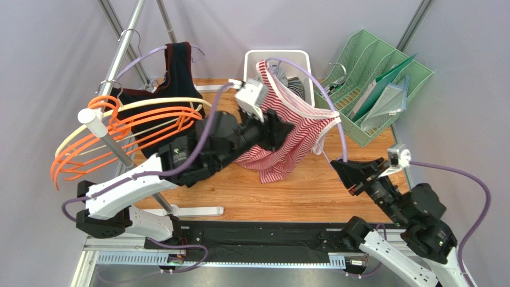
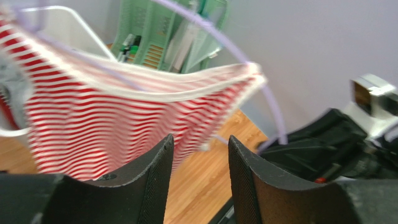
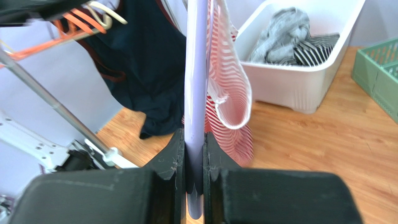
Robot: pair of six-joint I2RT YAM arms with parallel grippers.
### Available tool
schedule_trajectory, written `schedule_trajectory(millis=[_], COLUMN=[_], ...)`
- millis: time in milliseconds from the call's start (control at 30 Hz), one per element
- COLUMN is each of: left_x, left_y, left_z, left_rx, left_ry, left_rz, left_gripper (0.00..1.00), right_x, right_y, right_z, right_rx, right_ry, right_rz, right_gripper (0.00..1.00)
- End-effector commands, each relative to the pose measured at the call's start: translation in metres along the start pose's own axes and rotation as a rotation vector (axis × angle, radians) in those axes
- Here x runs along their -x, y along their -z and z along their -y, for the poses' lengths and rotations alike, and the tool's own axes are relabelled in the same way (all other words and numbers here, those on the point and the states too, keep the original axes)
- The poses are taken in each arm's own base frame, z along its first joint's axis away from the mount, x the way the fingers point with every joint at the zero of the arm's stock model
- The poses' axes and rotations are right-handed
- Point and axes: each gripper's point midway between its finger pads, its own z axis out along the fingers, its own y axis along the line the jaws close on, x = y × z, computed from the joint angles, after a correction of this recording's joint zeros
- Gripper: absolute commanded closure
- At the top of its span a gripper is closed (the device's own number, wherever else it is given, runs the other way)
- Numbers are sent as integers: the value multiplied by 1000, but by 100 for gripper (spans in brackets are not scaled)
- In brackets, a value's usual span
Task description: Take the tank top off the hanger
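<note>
The red-and-white striped tank top (image 1: 293, 140) hangs over the table on a lilac hanger (image 1: 341, 128). My right gripper (image 1: 342, 168) is shut on the hanger's lower end; in the right wrist view the hanger (image 3: 195, 93) runs up from between the jaws of the gripper (image 3: 195, 154), with the tank top (image 3: 224, 74) draped just behind it. My left gripper (image 1: 280, 133) sits against the tank top's left side. In the left wrist view the gripper (image 2: 201, 144) stands open, wood and a bit of the tank top and hanger showing in the gap, and the tank top (image 2: 93, 121) hangs just beyond the left finger, below the hanger (image 2: 261, 79).
A white bin (image 1: 302, 63) holding grey and striped clothes stands at the back. A green file rack (image 1: 383, 84) is at the back right. On the left, a slanted rail (image 1: 114, 143) carries orange hangers (image 1: 120, 128) and a dark top (image 1: 173, 89).
</note>
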Motion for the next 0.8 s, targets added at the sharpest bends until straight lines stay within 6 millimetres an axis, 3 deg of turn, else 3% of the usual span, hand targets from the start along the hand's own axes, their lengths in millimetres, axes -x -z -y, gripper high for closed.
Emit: schedule_trajectory(millis=[0,67,100,133,200,233,433,767], left_x=[44,46,49,56,61,72,84,82], left_y=[28,28,25,27,23,24,-2,-42], left_z=[-68,-80,-97,-97,-110,-109,-117,-136], left_rx=[117,123,165,152,176,172,177,220], left_ry=[6,20,20,24,19,18,16,24], left_rz=[52,41,42,47,41,60,54,37], left_gripper=[48,46,44,37,33,31,24,28], right_x=[58,59,63,59,59,60,61,61], right_y=[35,42,47,49,54,57,71,78], right_z=[-22,-22,-22,-22,-25,-26,-30,-33], right_rx=[105,111,113,113,134,141,175,198], right_ry=[-14,-10,-9,-5,4,5,4,11], right_rz=[189,187,195,177,173,172,174,169], right_gripper=[100,100,100,100,100,100,100,100])
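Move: The far shoulder strap of the red-striped tank top, at the outer end of the purple hanger, lies about 19 cm ahead of the open left hand, 6 cm to its left and nearly level with it. The top's other shoulder is some 5 cm ahead and 13 cm to the right, while the white basket sits about 30 cm ahead, 2 cm left and 30 cm below. From the right hand, which grips the hanger's near end, that far strap is roughly 31 cm ahead, 23 cm left and slightly higher. The left hand, its fingers opening wider, sweeps quickly forward and left towards the far shoulder strap, about 10 cm left at first, then keeps going forward (some 14 cm in all) while easing back right by 4 cm, rising a little and sinking again, as its wrist turns about 15 degrees counter-clockwise. Meanwhile the right hand keeps its pinch on the purple hanger's near end and draws it back some 5 cm, with a little rise and a drift to the right, the left fingers not yet shut on the cloth. ##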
